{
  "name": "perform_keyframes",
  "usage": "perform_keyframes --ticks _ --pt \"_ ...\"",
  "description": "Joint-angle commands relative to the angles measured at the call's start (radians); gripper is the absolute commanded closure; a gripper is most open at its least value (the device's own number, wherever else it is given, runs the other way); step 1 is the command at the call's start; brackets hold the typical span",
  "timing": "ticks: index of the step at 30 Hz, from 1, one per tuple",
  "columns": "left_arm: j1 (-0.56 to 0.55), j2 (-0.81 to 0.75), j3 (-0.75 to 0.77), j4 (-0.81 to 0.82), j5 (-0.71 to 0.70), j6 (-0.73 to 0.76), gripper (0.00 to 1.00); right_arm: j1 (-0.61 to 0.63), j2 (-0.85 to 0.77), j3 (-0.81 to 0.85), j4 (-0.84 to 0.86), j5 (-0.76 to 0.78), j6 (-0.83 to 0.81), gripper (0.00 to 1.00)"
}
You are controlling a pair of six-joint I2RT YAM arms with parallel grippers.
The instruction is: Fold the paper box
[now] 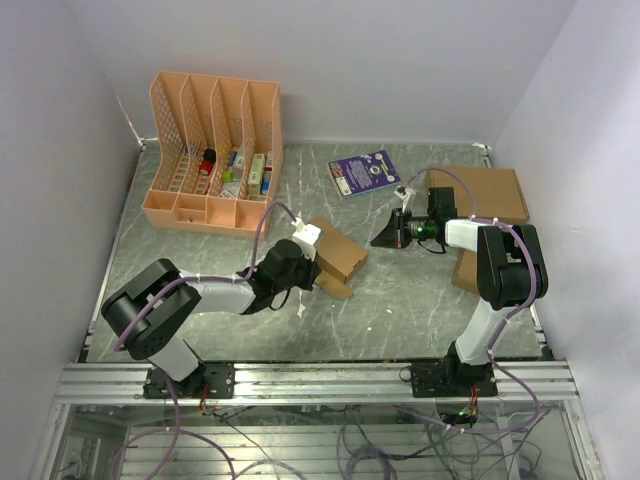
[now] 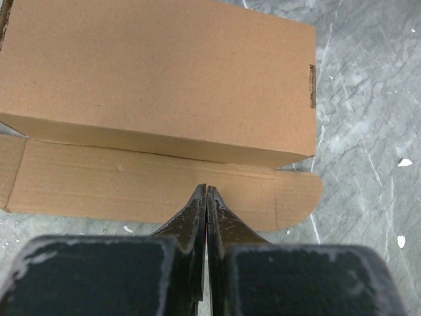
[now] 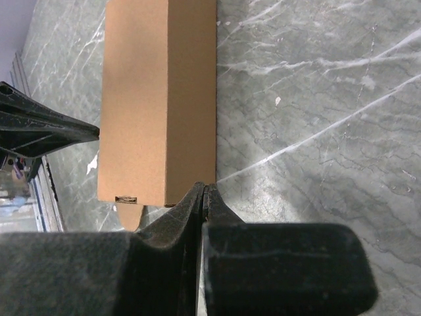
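Observation:
The paper box (image 1: 338, 253) is a slim brown carton lying on the marbled table near the middle. In the left wrist view the paper box (image 2: 158, 79) has one long flap (image 2: 131, 187) with a rounded tab lying flat on the table toward me. My left gripper (image 2: 206, 189) is shut, its tips over that flap's edge and nothing visible between them. My right gripper (image 3: 205, 189) is also shut and empty, just off the end corner of the paper box (image 3: 161, 99). From above, the left gripper (image 1: 314, 272) is at the box's near-left side and the right gripper (image 1: 386, 236) to its right.
A pink file organizer (image 1: 215, 150) with small items stands at the back left. A purple booklet (image 1: 364, 172) lies at the back centre. A large flat brown cardboard (image 1: 490, 195) lies at the back right, with another brown piece (image 1: 465, 272) beside the right arm.

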Motion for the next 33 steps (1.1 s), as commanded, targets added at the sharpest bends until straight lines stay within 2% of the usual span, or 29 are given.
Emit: perform_keyframes --ticks 1,17,33 --pt "0.017 0.025 0.044 -0.024 0.045 -0.006 0.93 0.006 0.019 0.025 -0.026 0.018 -0.037 1.00" --pt "0.098 0.147 0.162 -0.071 0.101 -0.009 0.93 0.069 0.044 0.102 -0.169 0.048 -0.144 1.00" --pt "0.141 0.206 0.259 -0.124 0.161 0.011 0.93 0.092 0.043 0.120 -0.208 0.055 -0.168 1.00"
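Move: The box body's middle lies about 7 cm ahead of my left fingertips and 4 cm to their right, a couple of centimetres lower. The box flap sticking out along its near long side is almost beneath them, roughly 2 cm ahead, 1 cm left and 3 cm down. From my right fingertips the box middle is some 8 cm left and 1 cm back; the purple booklet lies around 18 cm ahead of them and 2 cm left. With fingers still closed, I drive my left hand forward about 5 cm over the flap and into the box's near side wall, sinking nearly 2 cm and tipping the fingers slightly further down. My closed right hand, by the opposite wall, shifts about 2 cm left and 1 cm back, ending 1 cm lower, and turns slightly counter-clockwise, keeping its tips at that wall. ##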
